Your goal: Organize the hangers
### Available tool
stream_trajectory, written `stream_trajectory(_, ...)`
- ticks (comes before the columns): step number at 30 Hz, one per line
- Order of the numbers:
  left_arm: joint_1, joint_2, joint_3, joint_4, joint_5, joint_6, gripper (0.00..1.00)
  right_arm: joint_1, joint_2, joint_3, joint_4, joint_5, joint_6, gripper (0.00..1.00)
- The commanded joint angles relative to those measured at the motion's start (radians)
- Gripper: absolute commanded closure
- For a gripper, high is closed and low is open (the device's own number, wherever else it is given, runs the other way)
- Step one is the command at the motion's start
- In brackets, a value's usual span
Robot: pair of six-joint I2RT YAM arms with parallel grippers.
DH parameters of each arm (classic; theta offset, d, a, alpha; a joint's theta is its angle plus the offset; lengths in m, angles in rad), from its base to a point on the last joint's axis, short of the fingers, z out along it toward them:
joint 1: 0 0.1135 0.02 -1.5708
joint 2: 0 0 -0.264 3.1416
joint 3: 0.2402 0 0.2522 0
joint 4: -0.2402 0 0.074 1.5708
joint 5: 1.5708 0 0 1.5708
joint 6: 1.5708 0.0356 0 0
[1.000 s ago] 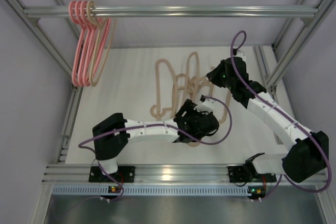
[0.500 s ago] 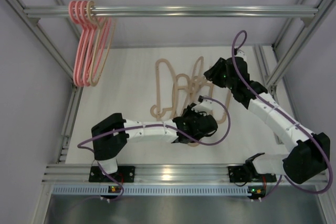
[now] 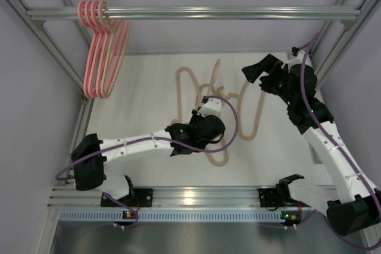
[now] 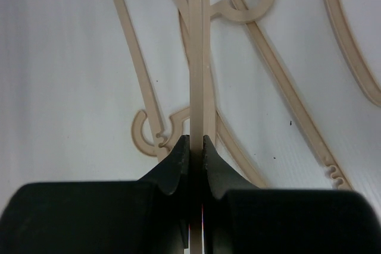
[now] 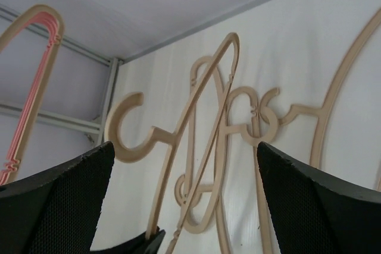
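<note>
Several beige hangers (image 3: 187, 94) lie tangled on the white table. My left gripper (image 3: 206, 115) is shut on the thin bar of one beige hanger (image 4: 197, 87), which runs straight ahead from the fingertips. From the right wrist that held hanger (image 5: 164, 194) stands tilted up on edge above the others. My right gripper (image 3: 262, 69) hangs open, high at the back right, apart from the pile; its fingers (image 5: 65, 197) frame the hangers and hold nothing. More hangers (image 3: 101, 57), pink and beige, hang at the left end of the silver bar (image 3: 226, 13).
Metal frame posts rise at both back corners (image 3: 333, 52). A rail (image 3: 190, 196) runs along the near edge over the arm bases. Purple cables loop off both wrists (image 3: 229, 123).
The left gripper shut on a beige hanger and shifted left, tipping it up. The right gripper opened and drew back up and to the right, away from the pile.
</note>
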Motion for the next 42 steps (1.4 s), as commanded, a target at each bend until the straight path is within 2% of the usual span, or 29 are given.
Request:
stream_trajectory(1, 0.071, -0.164, -0.006, -0.049, 0.139, -0.036, 1.0, -0.063, -0.087, 0.013, 0.011, -0.077, -0.059, 0.01)
stream_trajectory(6, 0.186, -0.317, 0.064, -0.145, 0.288, -0.005, 1.0, -0.091, -0.144, -0.036, 0.011, -0.097, -0.148, 0.01)
stream_trajectory(8, 0.258, -0.347, 0.116, -0.236, 0.396, 0.0, 1.0, -0.091, -0.15, -0.056, 0.02, -0.129, -0.167, 0.0)
stream_trajectory(14, 0.42, -0.351, 0.38, -0.489, 0.59, 0.035, 1.0, -0.092, -0.193, -0.158, 0.101, -0.211, -0.188, 0.01)
stream_trajectory(19, 0.476, -0.299, 0.634, -0.688, 0.613, 0.059, 1.0, -0.092, -0.22, -0.182, 0.112, -0.217, -0.216, 0.01)
stream_trajectory(26, 0.499, -0.246, 0.846, -0.817, 0.619, 0.058, 1.0, -0.092, -0.225, -0.199, 0.112, -0.235, -0.226, 0.01)
stream_trajectory(33, 0.572, -0.17, 0.992, -0.909, 0.589, 0.095, 1.0, -0.092, -0.213, -0.198, 0.112, -0.26, -0.233, 0.01)
stream_trajectory(42, 0.802, -0.084, 1.02, -0.885, 0.717, 0.159, 1.0, -0.092, -0.22, -0.222, 0.127, -0.281, -0.216, 0.01)
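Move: The left hand already grips a tan hanger; its goal, the free bit of rail beside the hung hangers, lies about 27 cm left, 22 cm ahead and some 36 cm above. The hung hangers dangle roughly 34 cm left and 22 cm ahead. The tangle of loose hangers lies straight ahead, about 14 cm out and 14 cm below. From the right hand, the free bit of rail is about 45 cm left, 13 cm ahead and 21 cm up. Fingers still pinching the tan hanger, the left hand sweeps up about 25 cm and some 19 cm left, towards the rail beside the hung hangers, rolling its left side down some 20 degrees; over the last stretch it pushes about 4 cm forward and starts to sink. The empty right hand, wide open, backs off about 5 cm, after a short rise and dip. ##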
